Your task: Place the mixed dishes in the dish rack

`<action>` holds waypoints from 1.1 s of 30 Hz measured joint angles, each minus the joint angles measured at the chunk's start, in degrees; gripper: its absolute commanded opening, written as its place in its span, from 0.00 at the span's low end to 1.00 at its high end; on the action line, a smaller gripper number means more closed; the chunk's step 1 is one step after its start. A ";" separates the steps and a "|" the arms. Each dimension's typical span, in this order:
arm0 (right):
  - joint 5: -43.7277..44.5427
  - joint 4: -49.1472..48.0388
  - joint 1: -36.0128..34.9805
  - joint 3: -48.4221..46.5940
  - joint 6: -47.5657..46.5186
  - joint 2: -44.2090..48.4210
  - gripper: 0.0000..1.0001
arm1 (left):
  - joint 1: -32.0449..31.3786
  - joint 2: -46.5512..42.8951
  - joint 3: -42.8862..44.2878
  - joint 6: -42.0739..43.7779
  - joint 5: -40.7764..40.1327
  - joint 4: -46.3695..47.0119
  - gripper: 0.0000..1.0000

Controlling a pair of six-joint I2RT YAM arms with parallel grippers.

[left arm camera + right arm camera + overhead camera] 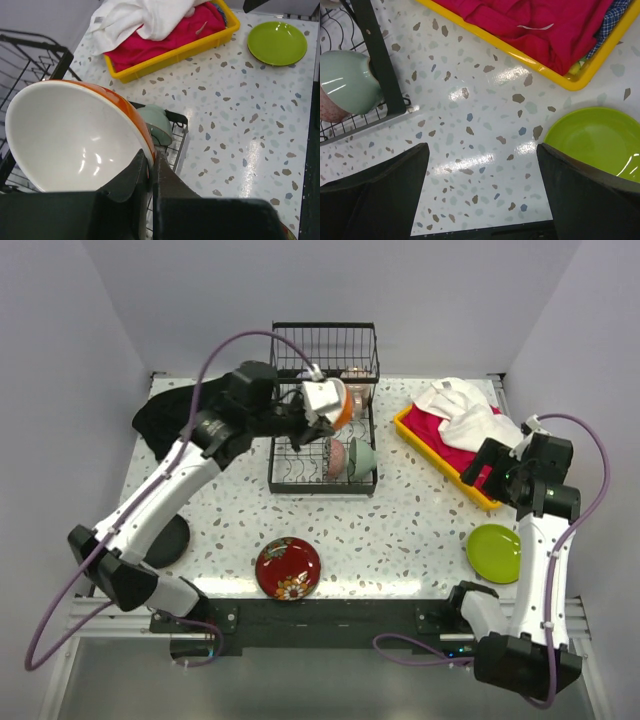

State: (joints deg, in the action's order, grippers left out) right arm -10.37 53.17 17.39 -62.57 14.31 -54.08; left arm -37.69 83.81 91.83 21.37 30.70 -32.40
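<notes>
My left gripper (318, 412) (151, 157) is shut on the rim of a bowl (338, 403) (70, 135), white inside and orange outside. It holds the bowl tilted above the black wire dish rack (322, 489) (57, 62). A pale green bowl (363, 456) (345, 80) and a pinkish dish (337, 458) stand on edge in the rack's lower grid. A red floral plate (288, 567) lies near the table's front. The lime green plate (494, 552) (597, 142) lies at front right, just beside my right gripper (497, 465) (482, 155), which is open over bare table.
A yellow tray (445, 455) (175, 55) of white and pink cloths sits at the back right. A black plate (165, 540) lies at front left, partly under my left arm. A black cloth (165, 415) is heaped at the far left.
</notes>
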 measured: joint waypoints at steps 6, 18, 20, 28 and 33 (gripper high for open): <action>0.09 0.02 0.00 -1.14 -0.07 -3.82 0.92 | 13.79 -6.38 -14.45 -10.49 8.50 5.42 0.00; 1.01 0.22 0.04 -9.68 -2.69 -13.18 0.92 | 25.70 0.81 -38.66 -45.09 22.88 42.07 0.00; 1.64 0.22 0.04 -10.40 -3.08 -13.90 0.92 | 25.55 3.50 -38.66 -51.47 23.50 51.34 0.00; 3.48 0.26 0.04 -11.69 -4.85 -16.44 0.93 | 25.57 13.51 -39.93 -71.95 23.17 74.10 0.00; 4.46 0.28 0.04 -12.02 -5.68 -16.90 0.93 | 25.57 16.61 -41.97 -77.46 22.88 77.99 0.00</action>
State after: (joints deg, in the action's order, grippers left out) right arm -5.91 53.45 17.43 -74.59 8.62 -70.98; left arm -12.12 100.42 49.87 -56.10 53.58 45.58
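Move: The left gripper is shut on the orange bowl, high above the rack. The free rack place for the bowl is roughly 8 cm ahead, 5 cm to the left and 27 cm below. The pink bowl stands about 8 cm ahead and 1 cm right, the teal bowl about 8 ahead and 7 right, the purple cup some 21 ahead and 5 left, all at rack height. From the right gripper, that place lies some 12 cm ahead, 33 left and 15 below. Keep the left fingers shut on the orange bowl's rim and bring it down some 15 cm towards the rack place left of the pink bowl, swinging left first, then forward and a little back right. Roll the wrist about 70 degrees, mostly around the fingers' own line, ending with them nearly level. Ease the open, empty right gripper forward and slightly right. ##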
